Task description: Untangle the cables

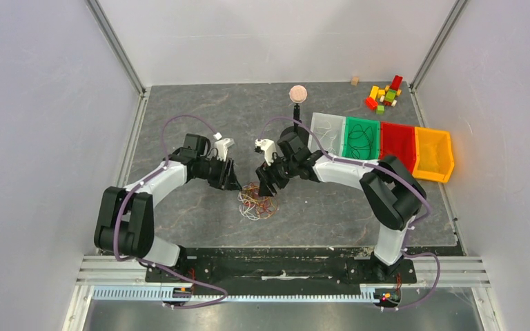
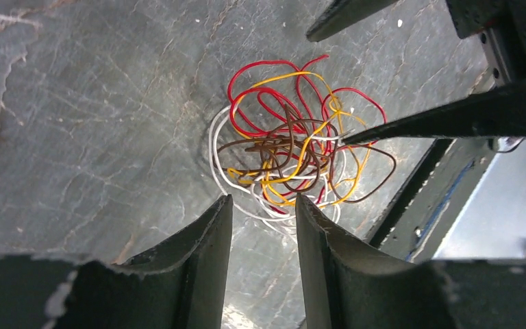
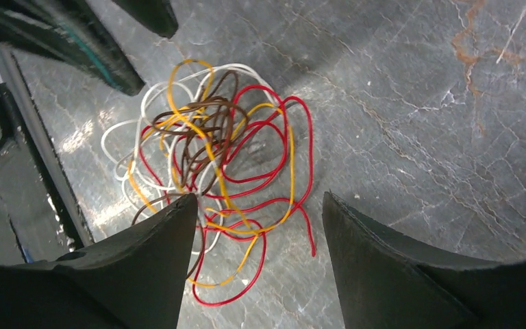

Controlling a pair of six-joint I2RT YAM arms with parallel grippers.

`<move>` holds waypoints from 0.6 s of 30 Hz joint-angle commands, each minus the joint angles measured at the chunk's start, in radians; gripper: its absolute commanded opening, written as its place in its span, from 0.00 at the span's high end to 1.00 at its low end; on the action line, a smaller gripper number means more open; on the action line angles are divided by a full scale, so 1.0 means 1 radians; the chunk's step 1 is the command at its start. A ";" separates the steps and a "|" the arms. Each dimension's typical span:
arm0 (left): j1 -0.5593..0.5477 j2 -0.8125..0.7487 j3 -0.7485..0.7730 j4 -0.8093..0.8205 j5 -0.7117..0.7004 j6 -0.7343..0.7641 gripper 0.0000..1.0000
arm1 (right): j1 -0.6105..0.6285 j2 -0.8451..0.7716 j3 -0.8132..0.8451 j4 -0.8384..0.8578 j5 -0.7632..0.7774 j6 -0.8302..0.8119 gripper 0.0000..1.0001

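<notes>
The cables (image 1: 258,203) lie as one small tangle of red, orange, white and brown strands on the grey table, between the two arms. My left gripper (image 1: 235,183) hovers at the tangle's left edge and my right gripper (image 1: 268,187) at its right edge. In the left wrist view the cables (image 2: 291,147) sit just beyond my left gripper (image 2: 264,200). Its jaws stand partly apart, with white loops lying below the gap. In the right wrist view my right gripper (image 3: 259,199) is wide open over red and orange loops of the cables (image 3: 226,157), gripping nothing.
A row of bins stands at the back right: clear (image 1: 327,129), green (image 1: 363,138) with dark wires inside, red (image 1: 397,141), yellow (image 1: 433,153). Coloured blocks (image 1: 385,94) lie in the far right corner. A pink ball on a stand (image 1: 297,93) is behind the right arm.
</notes>
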State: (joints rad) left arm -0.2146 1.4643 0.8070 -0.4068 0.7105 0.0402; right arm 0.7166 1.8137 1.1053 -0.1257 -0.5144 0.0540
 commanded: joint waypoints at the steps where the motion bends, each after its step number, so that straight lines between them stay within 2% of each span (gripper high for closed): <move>1: -0.019 0.015 0.035 0.066 0.026 0.183 0.55 | 0.006 0.034 0.001 0.110 0.023 0.068 0.32; 5: -0.043 0.045 0.033 0.098 0.007 0.215 0.57 | 0.007 0.050 -0.018 0.118 0.044 0.075 0.45; 11: -0.059 0.111 0.086 0.079 -0.017 0.201 0.60 | 0.010 0.039 -0.074 0.167 0.055 0.088 0.49; 13: -0.063 0.128 0.097 0.072 -0.037 0.190 0.65 | 0.014 0.037 -0.086 0.170 0.066 0.084 0.49; 18: -0.066 0.097 0.077 0.054 -0.096 0.186 0.89 | 0.029 0.036 -0.124 0.173 0.136 0.043 0.49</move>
State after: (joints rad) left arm -0.2756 1.5909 0.8726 -0.3622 0.6708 0.1944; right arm 0.7280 1.8595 1.0183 0.0185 -0.4500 0.1272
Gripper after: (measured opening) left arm 0.176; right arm 0.513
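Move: The cable tangle's middle lies about 6 cm right of my left hand, 3 cm back and 4 cm below; its nearest yellow loop is only some 2 cm ahead, 2 cm right and 3 cm below. From my right hand the tangle is about 4 cm left, 3 cm back and 4 cm below. The black stand's foot stands about 18 cm ahead and 8 cm right of this hand, the white bin 18 cm ahead and 20 cm right. I close in on the tangle from both sides. My right hand sinks about 3 cm, almost straight down, and narrows its open fingers partway around the red and yellow strands. My left hand eases down, forward and a little right, some 3 cm in all, turning slightly clockwise, then nearly shuts its fingertips at the yellow loop on the tangle's left edge. ##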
